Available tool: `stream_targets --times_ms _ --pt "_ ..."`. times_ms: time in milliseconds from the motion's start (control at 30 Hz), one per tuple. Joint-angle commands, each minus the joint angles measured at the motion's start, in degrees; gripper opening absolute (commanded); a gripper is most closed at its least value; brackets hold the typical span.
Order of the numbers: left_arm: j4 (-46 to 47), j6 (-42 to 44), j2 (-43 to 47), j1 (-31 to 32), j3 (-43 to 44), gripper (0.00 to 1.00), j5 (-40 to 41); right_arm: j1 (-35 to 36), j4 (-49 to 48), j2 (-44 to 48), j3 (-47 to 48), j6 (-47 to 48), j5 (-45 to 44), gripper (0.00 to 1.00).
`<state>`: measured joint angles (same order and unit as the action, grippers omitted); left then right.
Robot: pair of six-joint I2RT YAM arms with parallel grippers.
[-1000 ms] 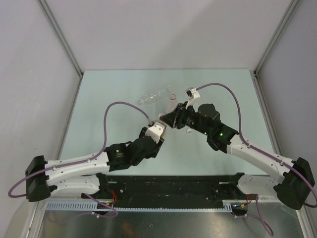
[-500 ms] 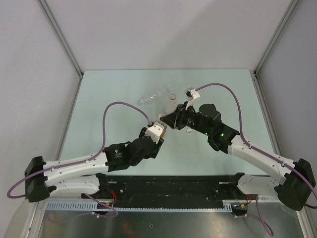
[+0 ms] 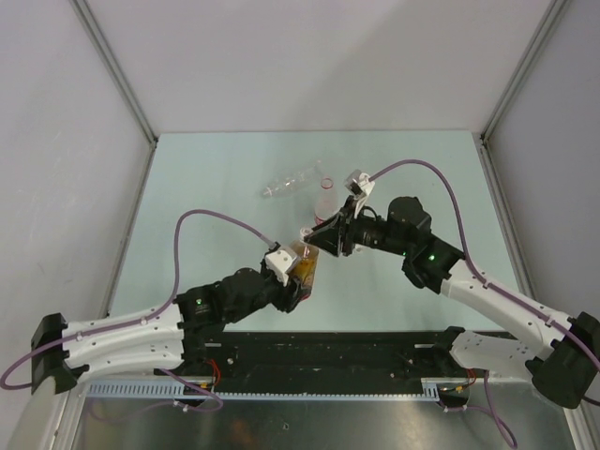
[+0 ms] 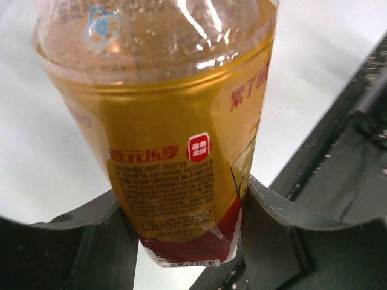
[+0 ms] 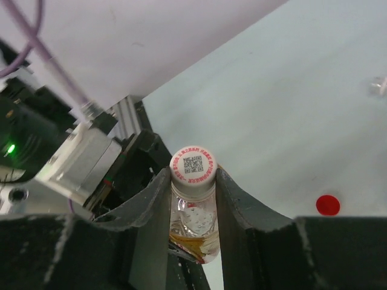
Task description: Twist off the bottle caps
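My left gripper [image 4: 181, 226] is shut on the lower body of the amber bottle [image 4: 175, 139], which it holds tilted above the table [image 3: 187, 187]. In the top view the bottle [image 3: 306, 260] sits between the two wrists. My right gripper [image 5: 193, 179] is shut on that bottle's white cap [image 5: 193, 163], printed with a red ring and a code, one finger on each side. A loose red cap [image 5: 328, 205] lies on the table. The clear crinkled bottle [image 3: 291, 181] lies on its side farther back. The red-banded bottle [image 3: 324, 197] stands beside it.
Grey walls close the table at the back and both sides. A black rail [image 3: 328, 352] runs along the near edge under the arms. Purple cables [image 3: 211, 220] loop over both arms. A small pale object [image 5: 378, 86] lies far off on the table.
The left gripper has moved slightly toward the near edge, with the amber bottle in it. The right gripper followed and closed a little tighter on the cap.
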<state>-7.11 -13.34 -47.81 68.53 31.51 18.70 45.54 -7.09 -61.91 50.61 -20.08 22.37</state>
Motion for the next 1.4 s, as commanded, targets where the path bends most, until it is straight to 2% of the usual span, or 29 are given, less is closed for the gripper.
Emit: stream_targets --times_ms 0,100,267,500,800,1133,1233,1367 --pt "14.9 4.9 5.3 -0.2 -4.0 0.0 -15.1 -1.5 0.3 2.0 2.3 6.0 13.2 0.0" --pt "19.8 6.7 8.0 -0.5 -6.2 0.0 -24.7 -2.6 0.3 2.4 2.3 8.1 20.4 0.0" --pt "22.9 7.9 9.6 -0.7 -6.8 0.0 -37.4 -3.7 -2.1 2.4 2.3 9.1 32.3 0.0" --pt "27.0 7.8 11.1 -0.7 -7.0 0.0 -52.3 -4.1 -5.3 2.8 2.3 8.9 42.3 0.0" --pt "28.1 6.8 12.3 -0.7 -7.8 0.0 -60.5 -4.9 -13.5 2.9 2.3 4.0 47.7 0.0" --pt "28.3 7.6 7.5 -1.3 -6.1 0.0 -67.5 -5.5 -20.9 4.3 2.4 -1.4 51.4 0.01" --pt "28.2 7.6 6.8 -1.9 -5.6 0.0 -66.0 -5.7 -18.4 4.9 2.4 -0.2 49.8 0.1" --pt "28.2 7.1 7.6 -2.7 -6.4 0.0 -59.8 -6.6 -13.8 5.4 2.4 2.1 45.0 0.42"
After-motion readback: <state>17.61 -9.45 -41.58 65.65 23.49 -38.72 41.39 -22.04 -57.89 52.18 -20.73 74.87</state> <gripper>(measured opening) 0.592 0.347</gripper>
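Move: The left hand holds the yellow bottle low on its body. The bottle's white cap is about 13 cm above that hand, 5 cm ahead and 2 cm to its right, already between the right hand's fingers. On the table, from the right hand and nearly 30 cm below it, the red cap lies some 14 cm ahead, 1 cm left, and the loose white cap 14 cm ahead, 13 cm right. The standing bottle is about 22 cm ahead, 5 cm right, its middle 19 cm lower. Back towards the bases, some 14 cm, and rising about 6 cm, both hands carry the bottle away from the loose caps while going on twisting against each other: the left turns the body clockwise roughly 55 degrees, the right turns the pinched cap counter-clockwise about as much. Both sets of fingertips tip up a little; both grips keep their hold, and the hands slow and nearly stop near the end. ##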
